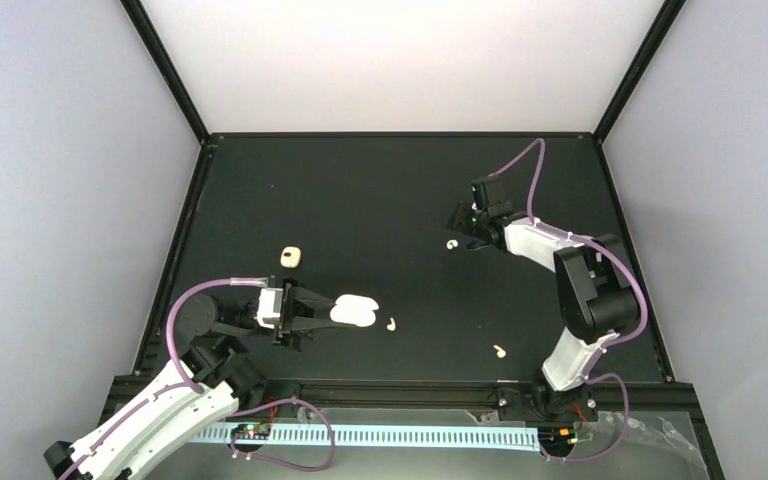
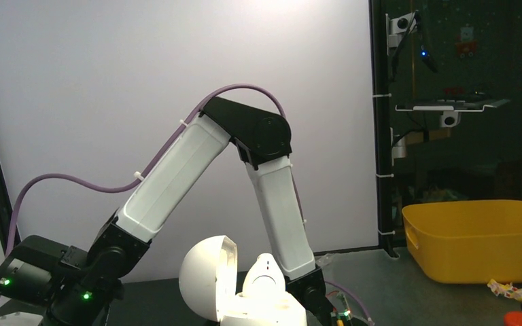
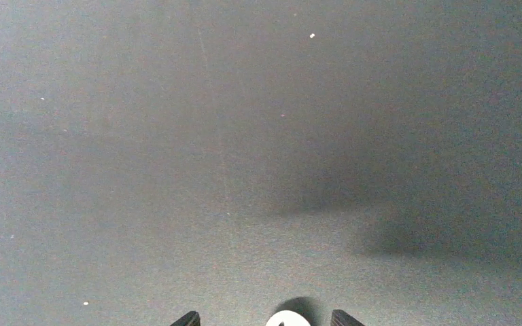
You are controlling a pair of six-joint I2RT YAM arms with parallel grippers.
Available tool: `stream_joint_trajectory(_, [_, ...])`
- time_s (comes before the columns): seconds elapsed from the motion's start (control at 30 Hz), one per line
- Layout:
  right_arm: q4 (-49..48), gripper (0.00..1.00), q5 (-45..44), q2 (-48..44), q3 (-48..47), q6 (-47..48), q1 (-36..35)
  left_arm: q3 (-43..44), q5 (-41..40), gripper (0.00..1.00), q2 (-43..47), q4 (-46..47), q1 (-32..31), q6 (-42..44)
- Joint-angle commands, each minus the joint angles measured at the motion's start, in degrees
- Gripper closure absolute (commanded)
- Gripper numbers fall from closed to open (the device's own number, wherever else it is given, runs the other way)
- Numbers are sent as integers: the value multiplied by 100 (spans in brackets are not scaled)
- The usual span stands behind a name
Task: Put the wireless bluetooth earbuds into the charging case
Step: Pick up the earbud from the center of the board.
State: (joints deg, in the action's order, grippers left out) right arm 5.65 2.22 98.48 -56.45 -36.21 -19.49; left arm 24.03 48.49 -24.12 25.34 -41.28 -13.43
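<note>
The glossy white charging case (image 1: pixel 353 312) is held just above the mat, left of centre, with my left gripper (image 1: pixel 332 313) shut on it. In the left wrist view its lid (image 2: pixel 204 275) stands open beside the body (image 2: pixel 272 314), and a white rounded piece (image 2: pixel 265 272) rises from the body. One small white earbud (image 1: pixel 452 244) lies under my right gripper (image 1: pixel 461 239). In the right wrist view that earbud (image 3: pixel 287 319) sits between the open fingertips (image 3: pixel 345 317), untouched. Two more earbuds lie on the mat, one (image 1: pixel 391 325) beside the case and one (image 1: pixel 500 351) near the front edge.
A peach-tan rounded lump (image 1: pixel 291 257) lies on the black mat behind the left gripper. Black frame posts (image 1: pixel 201 140) border the table. The left wrist view shows the right arm (image 2: pixel 272 197) across the table and a yellow bin (image 2: pixel 479 238) beyond it.
</note>
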Motion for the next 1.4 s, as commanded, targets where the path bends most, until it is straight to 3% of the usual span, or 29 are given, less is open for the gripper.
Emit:
stream_joint_trajectory(0.0, [38,51,108,352,-169,94,33,31,81,98,26,3,-12,122])
stream_joint_trajectory(0.3, [81,52,525,804,-391,2,37,31,85,98,33,-12,-17,121])
stream_joint_trajectory(0.9, [-26,53,878,269,336,-185,-190,31,131,99,61,66,-16,69])
stream_joint_trajectory(1.37, [129,53,1342,5,328,-109,-431,31,135,99,123,28,-12,78])
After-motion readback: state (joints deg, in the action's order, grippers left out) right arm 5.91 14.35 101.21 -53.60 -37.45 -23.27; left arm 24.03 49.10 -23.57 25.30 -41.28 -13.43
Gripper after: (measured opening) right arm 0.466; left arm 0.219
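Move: The earbud being worked lies on the board just under the right hand, about 3 cm below the hand point, some 2 cm to its left and 1 cm back. Of the other two loose earbuds, one stands about 21 cm back and 18 cm left of the right hand, the other about 27 cm back and 5 cm right. From the left hand, the worked earbud is roughly 35 cm ahead, 22 cm right and 32 cm below. Down first, the right hand sinks about 3.5 cm to bring its half-open fingers around the earbud at board level, then stays low and sweeps back and left, some 4.5 cm each way, pushing the earbud along with the right finger. The hand turns roughly 10 degrees counter-clockwise and tips down a little more; the fingers never close. ##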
